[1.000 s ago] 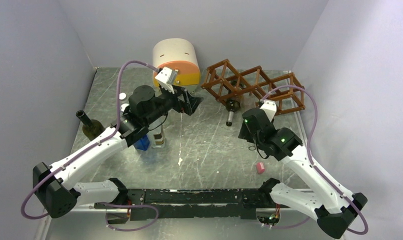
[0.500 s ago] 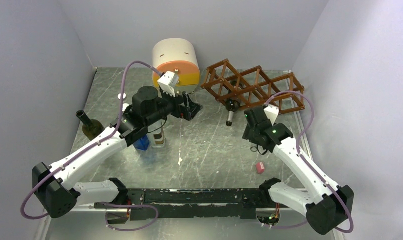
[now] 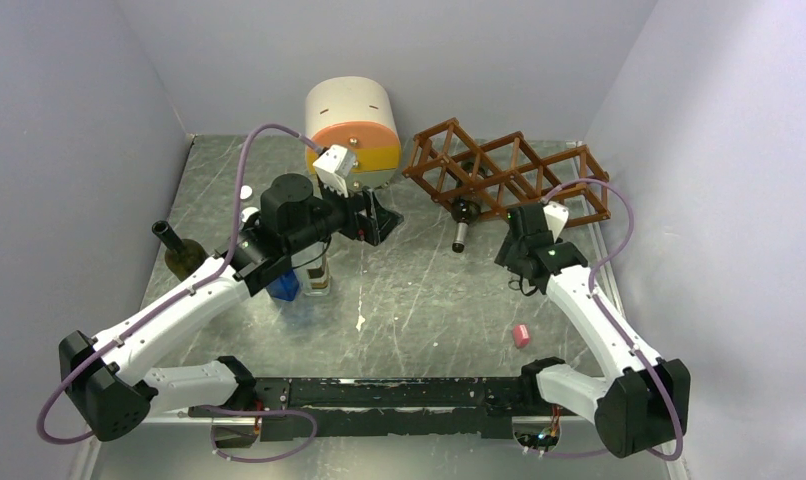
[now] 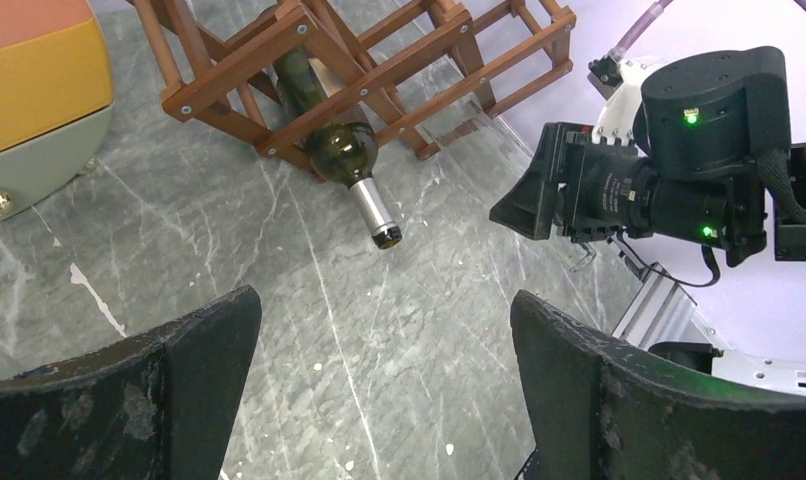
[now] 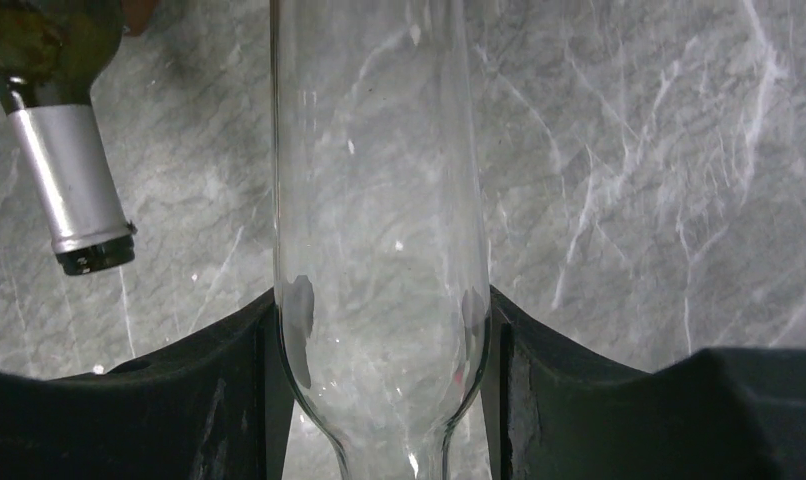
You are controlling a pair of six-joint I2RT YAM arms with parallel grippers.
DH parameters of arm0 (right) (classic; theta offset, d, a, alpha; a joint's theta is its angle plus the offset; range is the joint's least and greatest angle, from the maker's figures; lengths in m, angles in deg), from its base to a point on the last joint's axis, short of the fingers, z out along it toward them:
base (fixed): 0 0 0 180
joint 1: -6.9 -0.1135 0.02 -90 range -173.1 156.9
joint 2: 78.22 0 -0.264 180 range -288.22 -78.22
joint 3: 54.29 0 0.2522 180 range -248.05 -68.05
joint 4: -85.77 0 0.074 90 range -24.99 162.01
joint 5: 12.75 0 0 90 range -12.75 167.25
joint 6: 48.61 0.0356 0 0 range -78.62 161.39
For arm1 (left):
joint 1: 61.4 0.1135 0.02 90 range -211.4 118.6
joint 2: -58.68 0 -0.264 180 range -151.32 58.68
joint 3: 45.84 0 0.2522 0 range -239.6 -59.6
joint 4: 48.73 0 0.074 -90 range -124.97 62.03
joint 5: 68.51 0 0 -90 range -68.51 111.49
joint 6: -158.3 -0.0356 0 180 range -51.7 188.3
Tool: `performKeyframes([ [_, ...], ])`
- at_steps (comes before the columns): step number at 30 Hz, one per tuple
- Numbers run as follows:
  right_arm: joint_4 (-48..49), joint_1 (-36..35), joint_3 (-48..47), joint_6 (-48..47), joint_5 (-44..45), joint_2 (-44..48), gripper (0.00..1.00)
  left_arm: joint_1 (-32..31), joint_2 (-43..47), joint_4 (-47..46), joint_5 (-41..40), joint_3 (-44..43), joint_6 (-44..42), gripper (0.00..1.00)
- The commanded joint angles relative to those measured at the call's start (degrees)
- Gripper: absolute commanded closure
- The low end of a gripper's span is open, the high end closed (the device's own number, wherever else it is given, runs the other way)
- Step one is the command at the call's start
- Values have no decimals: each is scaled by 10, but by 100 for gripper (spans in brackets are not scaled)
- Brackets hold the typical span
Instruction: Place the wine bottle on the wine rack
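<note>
A clear glass wine bottle (image 5: 379,200) stands between the fingers of my right gripper (image 5: 379,310), which is shut on its body just above the shoulder. That gripper (image 3: 514,222) hovers right in front of the reddish-brown wine rack (image 3: 509,172); the clear bottle cannot be made out in the top view. A dark green bottle (image 4: 339,150) lies in a low cell of the rack (image 4: 379,70), its silver-foiled neck (image 5: 69,190) poking out over the table. My left gripper (image 4: 384,310) is open and holds nothing, above the table left of the rack.
A cream-and-orange cabinet (image 3: 354,130) stands at the back, left of the rack. Another dark bottle (image 3: 179,250) stands at the left, with a blue object (image 3: 284,285) and a small bottle (image 3: 319,275) under the left arm. A pink block (image 3: 521,335) lies near the front right.
My right arm has carried the clear bottle back and to the right, closer to the rack. The left arm has barely shifted.
</note>
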Motion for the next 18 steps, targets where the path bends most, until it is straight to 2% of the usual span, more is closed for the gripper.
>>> performKeyframes([
  [1, 116, 29, 14, -49, -13, -4, 100, 2, 11, 9, 16, -6, -3, 2],
  [10, 310, 50, 73, -177, -14, -21, 100, 3, 31, 61, 33, -20, -1, 2],
  [18, 382, 66, 80, -243, -12, -45, 100, 3, 60, 41, 57, -1, -13, 1],
])
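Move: The clear wine bottle is already held in the right hand, base end forward. The rack slot it is bound for lies some 11 cm ahead of that hand, about 1 cm right and 4 cm lower. The racked green bottle is about 10 cm ahead, 10 cm left and 6 cm down; the pink block sits some 17 cm back and 1 cm right, near table height. From the left hand the slot is about 10 cm ahead, 28 cm right and 22 cm down. Forward about 5 cm, sinking some 3 cm and easing 2–3 cm right, the right hand takes the clear bottle base first towards and into the slot right of the green bottle. It keeps its grip while the wrist swings about 10 degrees counter-clockwise and its left side dips about as much. The left hand, empty and open, draws back roughly 2 cm. ##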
